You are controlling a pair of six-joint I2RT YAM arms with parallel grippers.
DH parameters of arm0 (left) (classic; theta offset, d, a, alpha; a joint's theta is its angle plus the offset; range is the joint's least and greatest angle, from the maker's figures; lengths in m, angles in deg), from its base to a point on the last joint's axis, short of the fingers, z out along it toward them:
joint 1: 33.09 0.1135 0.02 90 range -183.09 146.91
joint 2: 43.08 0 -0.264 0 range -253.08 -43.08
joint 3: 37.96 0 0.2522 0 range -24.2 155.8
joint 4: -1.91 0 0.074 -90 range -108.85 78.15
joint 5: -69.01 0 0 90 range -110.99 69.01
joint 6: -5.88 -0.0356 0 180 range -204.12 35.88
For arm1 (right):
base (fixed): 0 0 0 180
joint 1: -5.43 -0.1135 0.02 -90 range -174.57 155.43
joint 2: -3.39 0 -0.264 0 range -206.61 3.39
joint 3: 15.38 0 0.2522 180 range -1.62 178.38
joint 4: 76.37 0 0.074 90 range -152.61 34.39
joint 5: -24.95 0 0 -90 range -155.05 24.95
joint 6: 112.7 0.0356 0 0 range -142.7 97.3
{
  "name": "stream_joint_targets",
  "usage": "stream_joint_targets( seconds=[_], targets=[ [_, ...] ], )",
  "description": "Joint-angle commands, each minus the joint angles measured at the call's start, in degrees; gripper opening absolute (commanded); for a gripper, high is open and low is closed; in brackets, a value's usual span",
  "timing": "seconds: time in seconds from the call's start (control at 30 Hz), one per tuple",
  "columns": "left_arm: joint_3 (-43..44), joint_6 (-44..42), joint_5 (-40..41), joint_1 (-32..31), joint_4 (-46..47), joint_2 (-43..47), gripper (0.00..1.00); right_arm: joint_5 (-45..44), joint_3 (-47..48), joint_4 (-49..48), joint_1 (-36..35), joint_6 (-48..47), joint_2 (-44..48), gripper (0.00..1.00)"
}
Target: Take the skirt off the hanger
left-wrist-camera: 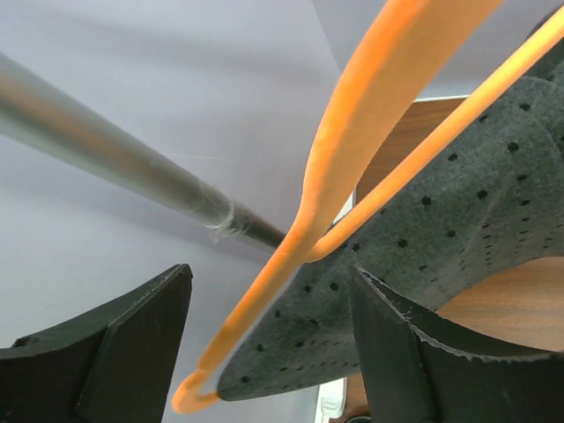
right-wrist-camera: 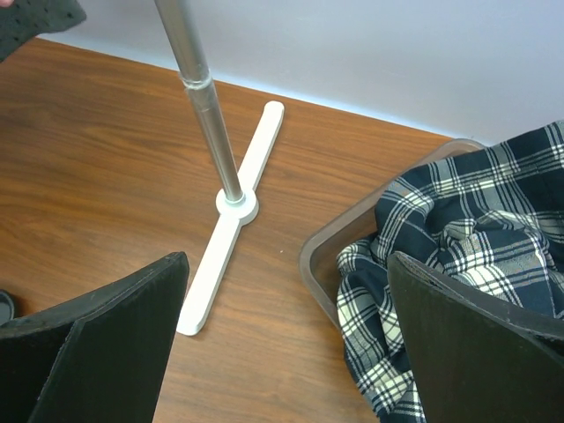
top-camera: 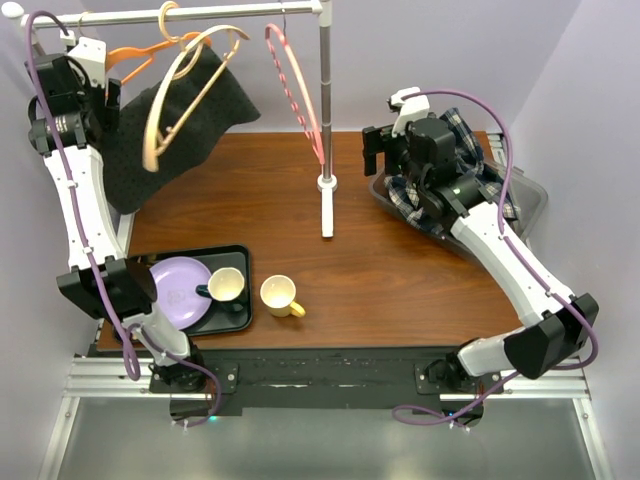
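The dark grey dotted skirt [top-camera: 170,140] hangs at the left of the rack, one corner caught at the lower end of the orange hanger [top-camera: 135,58]. My left gripper [top-camera: 108,95] is up beside it. In the left wrist view the jaws of this gripper [left-wrist-camera: 271,275] stand open, with the orange hanger [left-wrist-camera: 352,150] and the skirt's corner [left-wrist-camera: 423,238] between them and untouched. My right gripper [top-camera: 374,152] hovers open over the table near the bin. Nothing lies between its fingers in the right wrist view [right-wrist-camera: 286,260].
A metal rail [top-camera: 200,14] on a pole [top-camera: 325,100] with a white cross foot [right-wrist-camera: 231,220] also carries a beige hanger [top-camera: 185,90] and a pink hanger [top-camera: 295,85]. At the right, a grey bin [top-camera: 535,200] holds plaid cloth [right-wrist-camera: 458,238]. A black tray [top-camera: 240,255] has a purple plate [top-camera: 180,285] and a cup [top-camera: 226,285]; another cup [top-camera: 280,295] stands beside it.
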Motion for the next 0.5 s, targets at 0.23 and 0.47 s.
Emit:
stream_joint_targets(
  seconds=[0.23,0.47],
  targets=[
    [-1.61,0.52,-7.86,0.42,-0.02,3.21,0.53,-0.85,2.06,-2.22,-0.89,-1.12,1.19,0.99],
    [-2.84,3.25,-11.02,0.34,2.09,6.82,0.04,-0.14,1.80,-2.22,-1.33,-1.03,1.80,0.99]
  ],
)
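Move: The orange hanger's near arm reaches in between the left hand's open fingers, its middle some 3 cm ahead and 2 cm to the right, about 1 cm higher. The grey skirt lies roughly 11 cm to the right of the left hand, level with it fore and aft and about 12 cm lower; the peach hanger swings about 13 cm to the right, level fore and aft and some 3 cm higher. From the right hand the orange arm is about 43 cm to the left, 12 cm ahead and 5 cm up. The orange hanger's near arm is pinched by the left hand: its fingers close from about three-quarters open to nearly shut while the hand travels some 2.5 cm to the right, sinking about 1 cm. The wrist swings clockwise by some 5 to 10 degrees. ##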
